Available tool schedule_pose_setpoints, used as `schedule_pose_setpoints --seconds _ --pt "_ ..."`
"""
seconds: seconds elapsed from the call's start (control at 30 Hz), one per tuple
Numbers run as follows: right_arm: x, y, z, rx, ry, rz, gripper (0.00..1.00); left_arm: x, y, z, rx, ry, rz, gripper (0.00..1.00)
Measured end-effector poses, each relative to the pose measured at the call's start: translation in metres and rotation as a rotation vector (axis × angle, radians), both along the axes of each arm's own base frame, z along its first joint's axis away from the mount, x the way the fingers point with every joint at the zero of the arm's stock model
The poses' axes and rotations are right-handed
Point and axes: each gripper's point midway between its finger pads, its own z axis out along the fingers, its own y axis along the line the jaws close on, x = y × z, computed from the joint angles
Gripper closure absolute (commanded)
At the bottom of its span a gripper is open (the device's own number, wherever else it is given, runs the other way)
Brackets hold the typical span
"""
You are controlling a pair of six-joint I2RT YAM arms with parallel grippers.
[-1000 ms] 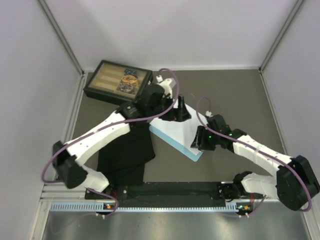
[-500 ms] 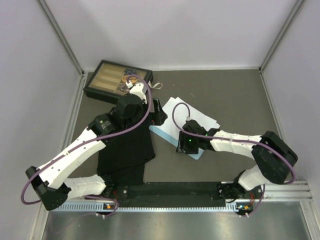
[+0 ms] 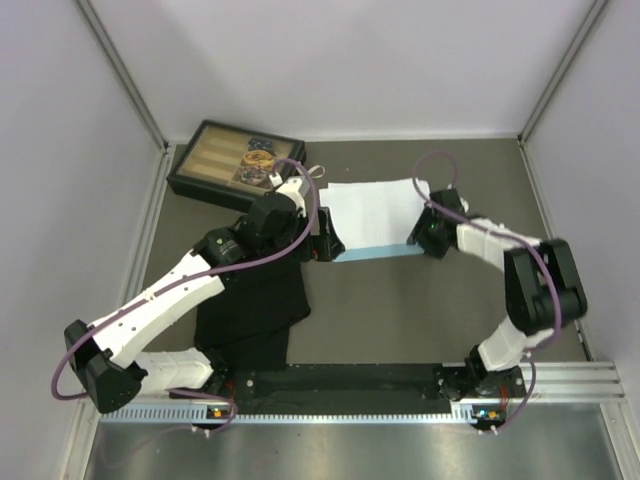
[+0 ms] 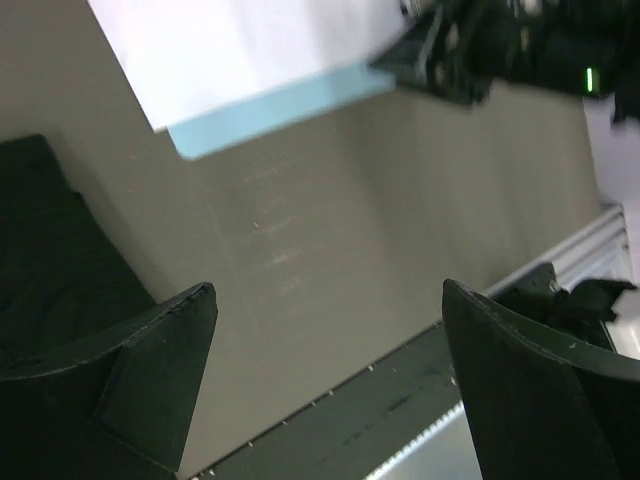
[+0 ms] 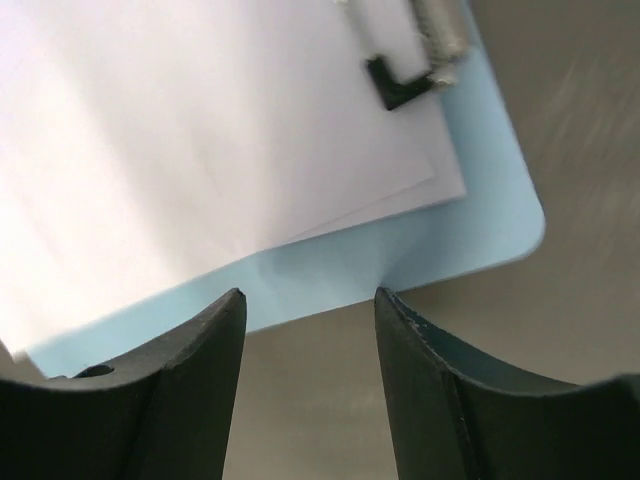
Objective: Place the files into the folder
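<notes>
The light-blue folder (image 3: pixel 376 251) lies crosswise at the table's middle back. The white files (image 3: pixel 370 208) lie stacked on it and cover most of it. In the right wrist view two sheet edges (image 5: pixel 200 130) show slightly fanned on the folder (image 5: pixel 480 220), with the silver clip (image 5: pixel 440 30) at the top. My left gripper (image 3: pixel 325 240) is open and empty at the folder's left end; its view shows the folder (image 4: pixel 280 108) and files (image 4: pixel 250 50) beyond its open fingers (image 4: pixel 328 288). My right gripper (image 3: pixel 422 238) is open at the folder's right end, its tips (image 5: pixel 310 295) at the folder's near edge.
A dark compartment box (image 3: pixel 235 165) stands at the back left. A black cloth (image 3: pixel 250 300) lies under the left arm, also in the left wrist view (image 4: pixel 50 250). A black rail (image 3: pixel 350 385) runs along the near edge. Walls close both sides.
The folder with the files has turned from a diagonal to lying crosswise and sits farther back. My right gripper swung out to its right end; my left gripper is now at its left end.
</notes>
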Motion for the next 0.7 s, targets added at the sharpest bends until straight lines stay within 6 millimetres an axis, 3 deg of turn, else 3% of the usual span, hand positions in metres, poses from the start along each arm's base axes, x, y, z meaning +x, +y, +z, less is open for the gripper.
schedule_pose_setpoints --seconds 0.1,0.17,0.27,0.37,0.43,0.53,0.6,0.63,0.7 --pt "0.046 -0.019 0.010 -0.043 -0.009 -0.012 0.41 -0.009 -0.009 -0.005 -0.034 0.051 -0.039 0.02" --pt "0.052 -0.020 0.028 -0.063 -0.034 0.016 0.41 -0.013 -0.012 -0.006 -0.052 0.066 -0.053 0.02" --pt "0.047 -0.022 0.064 -0.101 -0.092 0.071 0.37 -0.015 -0.010 -0.008 -0.055 0.071 -0.049 0.02" --pt "0.024 -0.029 0.115 -0.129 -0.180 0.133 0.29 -0.013 -0.009 -0.008 -0.049 0.062 -0.045 0.02" --pt "0.013 -0.032 0.136 -0.138 -0.227 0.151 0.22 -0.012 -0.007 -0.003 -0.038 0.048 -0.045 0.02" --pt "-0.020 -0.039 0.183 -0.149 -0.326 0.188 0.18 -0.004 -0.010 0.029 -0.054 -0.020 -0.053 0.02" --pt "-0.043 -0.043 0.227 -0.154 -0.428 0.211 0.14 0.003 -0.010 0.069 -0.093 -0.110 -0.050 0.01" --pt "-0.051 -0.045 0.247 -0.153 -0.481 0.215 0.05 0.006 -0.009 0.093 -0.117 -0.165 -0.049 0.01" --pt "-0.069 -0.049 0.303 -0.149 -0.626 0.214 0.01 0.006 -0.001 0.140 -0.178 -0.283 -0.035 0.01"
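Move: Low at the folder's near edge, the right hand has the blue folder's middle about 10 cm ahead and 11 cm to its left, 2 cm lower, the white files lying on it, their middle about 1 cm farther out. The white strap is some 20 cm ahead and 27 cm left; the dark cloth some 17 cm back and 43 cm left. From the raised left hand, the folder's middle is roughly 16 cm ahead, 13 cm right and 23 cm down. Finishing its push on the folder's near edge, close to the right corner, the right hand runs another 5 cm forward. It then lifts clear steeply, about 30 cm, drawing back and slightly right while its fingers tip up and open wide. The empty left hand hovers, then rises some 14 cm, tilting up, fingers still open. ##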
